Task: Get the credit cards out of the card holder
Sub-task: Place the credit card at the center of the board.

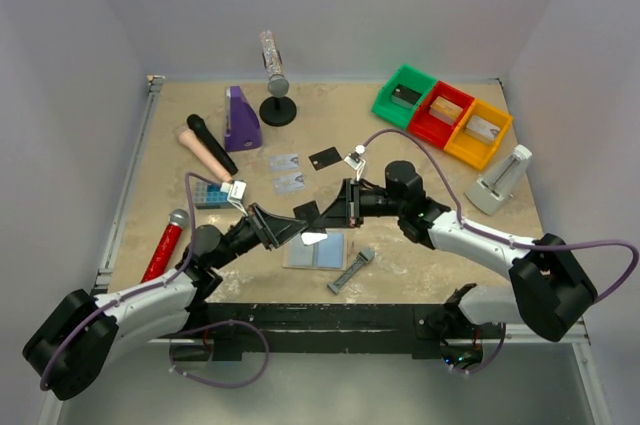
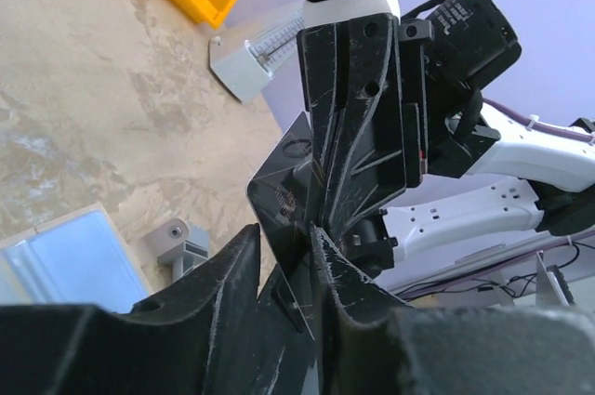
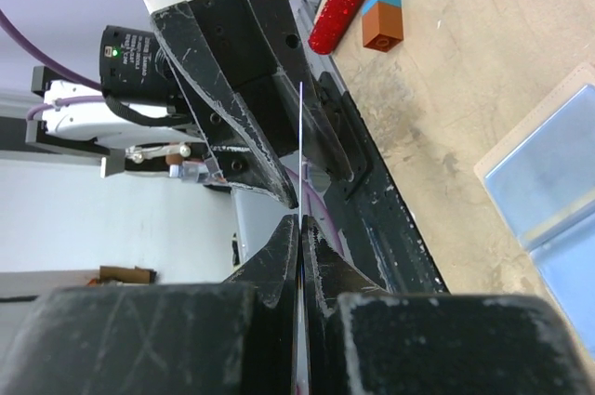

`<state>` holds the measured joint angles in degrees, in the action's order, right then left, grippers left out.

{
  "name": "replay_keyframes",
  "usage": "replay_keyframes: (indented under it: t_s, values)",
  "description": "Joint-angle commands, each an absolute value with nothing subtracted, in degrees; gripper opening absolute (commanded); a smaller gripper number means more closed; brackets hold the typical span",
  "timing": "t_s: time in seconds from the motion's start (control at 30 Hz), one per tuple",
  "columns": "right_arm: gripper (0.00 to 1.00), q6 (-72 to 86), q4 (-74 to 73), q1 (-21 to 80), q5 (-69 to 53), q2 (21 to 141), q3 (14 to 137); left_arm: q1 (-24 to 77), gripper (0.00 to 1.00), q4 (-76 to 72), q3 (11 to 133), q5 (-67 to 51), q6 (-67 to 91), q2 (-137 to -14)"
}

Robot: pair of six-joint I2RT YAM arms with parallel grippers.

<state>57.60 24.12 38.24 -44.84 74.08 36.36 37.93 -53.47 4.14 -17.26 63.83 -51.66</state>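
The card holder [image 1: 318, 251] lies open on the table, its pale blue panels up; it also shows in the wrist views [image 2: 65, 256] [image 3: 558, 163]. Just above it my two grippers meet tip to tip. My right gripper [image 1: 331, 213] [image 3: 300, 220] is shut on a black credit card [image 1: 308, 212], seen edge-on [image 3: 300, 149] in its own view. My left gripper [image 1: 302, 229] [image 2: 284, 232] stands open around the same card [image 2: 284, 192], with a gap on one side. Two pale grey cards [image 1: 288, 171] and a black card [image 1: 326, 157] lie on the table further back.
A grey bar tool [image 1: 350, 270] lies right of the holder. A blue studded block [image 1: 212, 193], red glitter microphone [image 1: 165, 243], black microphone [image 1: 212, 143] and purple object [image 1: 240, 117] sit at the left. Green, red and yellow bins [image 1: 440, 113] and a grey stand [image 1: 500, 180] are at the right.
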Motion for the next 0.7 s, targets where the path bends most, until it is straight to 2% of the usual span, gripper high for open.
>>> replay_keyframes:
  t_s: [0.0, 0.07, 0.17, 0.2, 0.23, 0.3, 0.37, 0.5, 0.67]
  values:
    - [0.0, 57.1, 26.5, 38.8, -47.5, 73.7, 37.6, 37.9, 0.28, -60.4, 6.2, -19.9, 63.8, -52.2]
    - [0.0, 57.0, 26.2, 38.8, -48.0, 73.7, 37.7, 37.8, 0.22, -60.6, 6.4, -20.4, 63.7, -52.1]
    - [0.02, 56.0, 23.7, 38.8, -49.0, 73.3, 38.1, 37.7, 0.0, -60.2, 6.8, -21.2, 63.4, -52.0]
    - [0.16, 54.9, 21.6, 38.8, -49.7, 73.2, 38.5, 37.7, 0.0, -59.4, 6.9, -21.5, 63.3, -51.9]
    - [0.34, 53.8, 19.4, 38.8, -50.7, 72.7, 39.1, 37.7, 0.0, -58.5, 7.1, -22.1, 63.0, -51.5]
    - [0.49, 49.9, 11.9, 38.5, -51.2, 70.6, 40.3, 37.6, 0.0, -55.4, 8.1, -24.0, 62.2, -50.5]
    - [0.58, 42.2, 0.7, 37.8, -50.2, 67.3, 43.2, 37.4, 0.0, -48.6, 10.4, -27.8, 60.5, -49.5]
    - [0.65, 30.3, -17.5, 36.6, -49.6, 60.9, 49.1, 37.5, 0.0, -34.6, 18.3, -41.4, 54.2, -51.6]
    - [0.67, 20.7, -33.0, 36.5, -49.9, 57.7, 55.5, 38.4, 0.0, -29.4, 24.3, -55.4, 54.0, -57.7]
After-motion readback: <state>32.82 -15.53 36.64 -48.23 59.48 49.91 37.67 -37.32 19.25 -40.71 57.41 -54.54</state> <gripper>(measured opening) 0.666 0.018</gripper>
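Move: The black card is already held upright between the hands: pinched in the right fingers, its middle lies about 3 cm to the right hand's left and 1 cm lower. From the left hand, its middle is some 3 cm to the right, 1 cm ahead and 1 cm lower. Some 17 cm below the right hand are the open card holder, 1 cm ahead and 2 cm left, and the grey tool, 3 cm back and 7 cm right. Rising barely 1.5 cm, the left hand shuts its partly open fingers on the card's near side and takes hold, after which the right fingers open wide. Both hands then go back and to the right side by side, climbing too: the left travels about 6 cm in all, swinging some 25 degrees clockwise, while the right dips slightly before rising about 5 cm and rolling. ##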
